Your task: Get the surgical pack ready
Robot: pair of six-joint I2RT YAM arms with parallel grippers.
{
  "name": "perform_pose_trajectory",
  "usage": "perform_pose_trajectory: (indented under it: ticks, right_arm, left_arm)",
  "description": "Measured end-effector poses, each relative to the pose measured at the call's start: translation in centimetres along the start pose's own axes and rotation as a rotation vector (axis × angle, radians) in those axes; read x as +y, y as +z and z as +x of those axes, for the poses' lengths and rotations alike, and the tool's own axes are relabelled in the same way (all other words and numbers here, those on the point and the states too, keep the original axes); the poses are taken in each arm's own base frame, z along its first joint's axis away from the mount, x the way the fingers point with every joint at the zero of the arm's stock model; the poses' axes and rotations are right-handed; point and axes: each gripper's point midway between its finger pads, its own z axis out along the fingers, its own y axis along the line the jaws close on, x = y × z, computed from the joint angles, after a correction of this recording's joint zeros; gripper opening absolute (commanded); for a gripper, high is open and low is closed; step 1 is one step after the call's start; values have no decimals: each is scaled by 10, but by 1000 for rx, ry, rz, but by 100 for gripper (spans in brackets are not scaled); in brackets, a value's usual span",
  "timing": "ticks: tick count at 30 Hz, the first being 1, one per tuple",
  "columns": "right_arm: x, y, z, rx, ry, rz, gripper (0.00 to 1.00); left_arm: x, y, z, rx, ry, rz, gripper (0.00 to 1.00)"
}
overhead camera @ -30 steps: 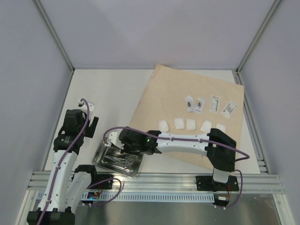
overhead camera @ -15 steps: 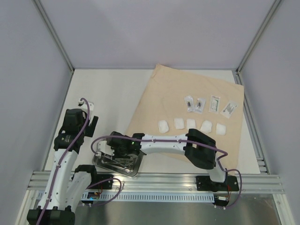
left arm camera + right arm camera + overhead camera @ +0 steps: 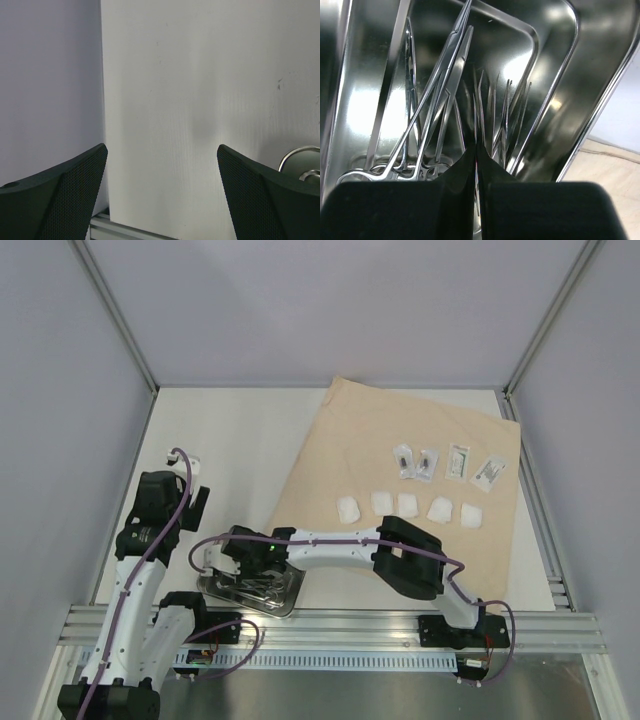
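Note:
The tan wrap sheet (image 3: 420, 430) lies at the back right, with several white gauze pads (image 3: 408, 505) and clear packets (image 3: 458, 461) in two rows on it. The steel tray (image 3: 288, 592) stands at the near left edge. My right gripper (image 3: 228, 562) reaches down into it. In the right wrist view the tray wall (image 3: 565, 60) encloses steel clamps (image 3: 437, 95) and tweezers (image 3: 479, 97). The right gripper (image 3: 476, 150) is shut and empty. My left gripper (image 3: 196, 504) is open and empty over bare table (image 3: 165, 100), left of the tray.
A small white bracket sits on the left arm. A curved bit of steel (image 3: 300, 160) shows at the right edge of the left wrist view. The aluminium rail (image 3: 330, 625) runs along the near edge, and grey walls close in the sides and back.
My right gripper has moved left across the tray and down among the instruments. The left arm has not moved.

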Motion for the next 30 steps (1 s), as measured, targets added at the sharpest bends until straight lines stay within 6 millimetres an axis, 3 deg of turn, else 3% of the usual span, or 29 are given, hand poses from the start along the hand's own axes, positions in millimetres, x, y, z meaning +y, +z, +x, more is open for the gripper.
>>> perform_pose_trajectory:
  ticks: [6, 16, 21, 25, 30]
  right_arm:
    - [-6, 7, -5, 7, 3, 27, 1]
    - [-9, 7, -7, 18, 25, 45, 19]
    - [-8, 7, -7, 17, 40, 47, 20]
    - [-9, 3, -10, 7, 58, 49, 22]
    - [-16, -18, -24, -43, 88, 68, 21]
  left_arm:
    - [0, 0, 0, -1, -1, 0, 100]
    - [0, 0, 0, 0, 0, 0, 100]
    - [0, 0, 0, -1, -1, 1, 100]
    - [-1, 0, 0, -2, -1, 5, 100]
    - [-1, 0, 0, -3, -1, 7, 100]
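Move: The right hand, fingers shut on the tweezers, is already low inside the tray. The tray's middle is about 2 cm back and 2 cm left of it, barely lower. The other tweezers lie some 1 cm forward and 1 cm left, the clamps roughly 4 cm back and 3 cm left. From the idle left hand, the tray's middle is about 18 cm to the right, 11 cm back and some 16 cm down. Still pinching the tweezers, the right hand eases about 1.5 cm left and forward, nearly level over the tray floor, then stops and opens its fingers only about a fifth of their range, letting go of the tweezers beside the others. With the fingers kept at that narrow gap, it lifts straight off by some 3 cm, leaning back slightly as it rises away from the tray. ##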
